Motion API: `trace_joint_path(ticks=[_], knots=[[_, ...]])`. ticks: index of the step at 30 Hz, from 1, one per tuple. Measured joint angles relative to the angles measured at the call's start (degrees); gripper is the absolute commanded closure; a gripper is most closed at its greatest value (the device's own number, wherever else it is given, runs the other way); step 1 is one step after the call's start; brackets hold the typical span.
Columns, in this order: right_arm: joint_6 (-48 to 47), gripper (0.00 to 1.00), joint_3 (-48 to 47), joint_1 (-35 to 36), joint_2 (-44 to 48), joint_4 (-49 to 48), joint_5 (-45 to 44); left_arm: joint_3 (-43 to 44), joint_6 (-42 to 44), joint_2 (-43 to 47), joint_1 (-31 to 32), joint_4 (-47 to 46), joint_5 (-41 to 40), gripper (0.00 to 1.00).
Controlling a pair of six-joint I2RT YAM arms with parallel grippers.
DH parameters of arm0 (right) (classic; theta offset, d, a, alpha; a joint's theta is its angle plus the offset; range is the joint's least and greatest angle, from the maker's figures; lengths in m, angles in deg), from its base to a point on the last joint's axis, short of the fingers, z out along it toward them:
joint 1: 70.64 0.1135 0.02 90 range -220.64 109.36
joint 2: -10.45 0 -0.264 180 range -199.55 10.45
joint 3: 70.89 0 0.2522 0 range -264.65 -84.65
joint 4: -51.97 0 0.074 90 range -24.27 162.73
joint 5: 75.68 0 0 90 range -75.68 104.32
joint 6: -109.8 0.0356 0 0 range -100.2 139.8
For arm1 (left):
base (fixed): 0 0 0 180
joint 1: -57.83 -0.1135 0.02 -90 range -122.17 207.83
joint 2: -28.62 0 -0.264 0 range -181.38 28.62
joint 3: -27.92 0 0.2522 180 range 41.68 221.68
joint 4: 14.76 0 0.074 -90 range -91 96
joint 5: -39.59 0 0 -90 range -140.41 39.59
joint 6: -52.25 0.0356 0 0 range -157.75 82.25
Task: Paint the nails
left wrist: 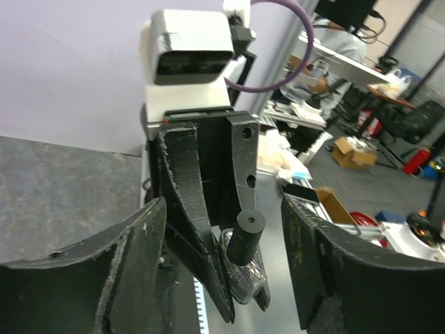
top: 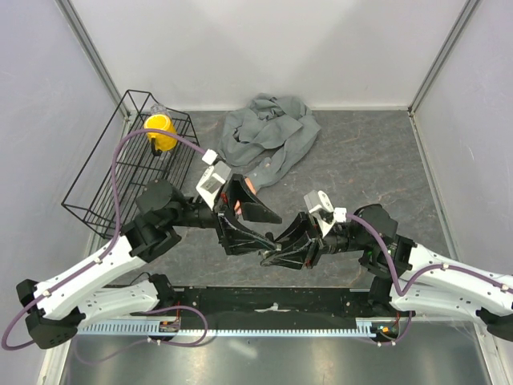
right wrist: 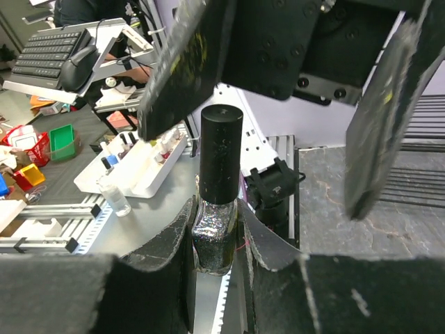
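Note:
A glittery dark nail polish bottle (right wrist: 214, 240) with a tall black cap (right wrist: 221, 154) stands upright in my right gripper (right wrist: 217, 224), which is shut on its glass body. My left gripper (left wrist: 226, 271) is open, its wide fingers (left wrist: 132, 268) on either side of the cap (left wrist: 245, 238) without touching it. From above, the two grippers meet at mid-table, left (top: 268, 235) and right (top: 276, 250). Behind the left gripper, a bit of the peach mannequin hand (top: 251, 186) pokes out of its grey sleeve (top: 268, 132). The nails are too small to make out.
A black wire basket (top: 120, 164) holding a yellow cup (top: 160, 131) stands at the back left. White walls enclose the grey table (top: 377, 160). Beyond the table's near edge, a white tray of small bottles (right wrist: 132, 163) is in the right wrist view.

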Motion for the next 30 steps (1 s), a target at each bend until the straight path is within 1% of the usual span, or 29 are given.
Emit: trace_joint_path(ticks=[1,2,4,5,6,7,9,10,11,13,16,19,22,23,25,28,30], knots=[[0.1,1.0,0.0,-0.1,-0.1,-0.3,0.4,0.0,-0.2,-0.3,0.0,-0.2,0.8,0.33],[0.3,1.0,0.0,-0.3,-0.1,-0.6,0.7,0.0,-0.4,-0.5,0.0,-0.5,1.9,0.4],[0.5,1.0,0.0,-0.8,-0.2,-1.2,1.2,0.0,-0.7,-0.7,0.0,-0.7,3.4,0.49],[0.6,1.0,0.0,-1.0,-0.2,-1.3,1.4,0.0,-0.8,-0.7,0.0,-0.9,4.3,0.52],[0.6,1.0,0.0,-1.4,-0.3,-1.4,1.5,0.0,-0.9,-0.7,0.0,-0.9,4.5,0.55],[0.5,1.0,0.0,-1.6,-0.3,-1.4,1.5,0.1,-0.9,-0.7,0.0,-0.9,4.8,0.62],[0.5,1.0,0.0,-2.3,-0.4,-1.3,1.5,0.3,-0.8,-0.8,0.0,-0.4,5.1,0.72],[0.5,1.0,0.0,-2.5,-0.4,-1.2,1.7,0.7,-0.3,-1.0,-0.1,0.4,4.9,0.79],[0.5,1.0,0.0,-2.6,-0.4,-1.2,1.9,1.2,-0.1,-1.3,-0.2,1.2,4.6,0.82],[0.5,1.0,-0.2,-3.0,-0.4,-0.7,1.8,1.9,0.9,-1.7,-0.4,2.4,4.2,0.91],[-0.5,1.0,-1.3,-3.5,-0.4,1.4,0.4,3.6,3.7,-1.9,-0.4,5.4,2.7,0.98],[-2.2,1.0,-3.0,-3.7,-0.3,4.6,-3.5,6.5,6.4,-2.7,-0.5,10.1,-0.6,0.98],[-5.0,1.0,-6.1,-3.7,-1.3,10.3,-13.0,8.8,8.3,-3.2,-0.5,14.4,-9.2,0.98],[-5.8,1.0,-7.5,-3.4,-2.3,12.4,-16.4,9.6,8.7,-3.9,-0.3,16.0,-13.7,0.98],[-7.5,1.0,-11.6,-1.3,-6.0,16.6,-29.4,11.5,9.3,-5.1,0.3,19.4,-24.3,0.98],[-8.7,1.0,-16.0,2.7,-11.8,19.2,-47.9,15.6,10.1,-8.8,2.4,24.8,-42.6,0.98],[-9.2,1.0,-17.0,3.9,-14.3,19.7,-56.2,16.6,10.1,-10.6,3.6,26.3,-48.4,0.98]])
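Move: The black cap of the nail polish bottle stands about 2 cm back of the left hand's point and 1 cm below it, between the open fingers. The glass body, already pinched by the right hand, is some 4 cm below that hand point and 3 cm back. From the right hand the cap lies about 3 cm above and 1 cm ahead. The dummy hand rests on the table roughly 20 cm ahead of the left hand, 11 cm left and 20 cm below. The bottle's black cap is taken between the left fingers, which ease back about 1 cm and close on it while the right hand keeps its pinch on the glass. Then both hands carry the bottle forward together, some 15 cm, gathering speed and sinking slightly at the end, the wrists turning opposite ways by about 50 degrees: left counter-clockwise with the cap, right clockwise with the body. ##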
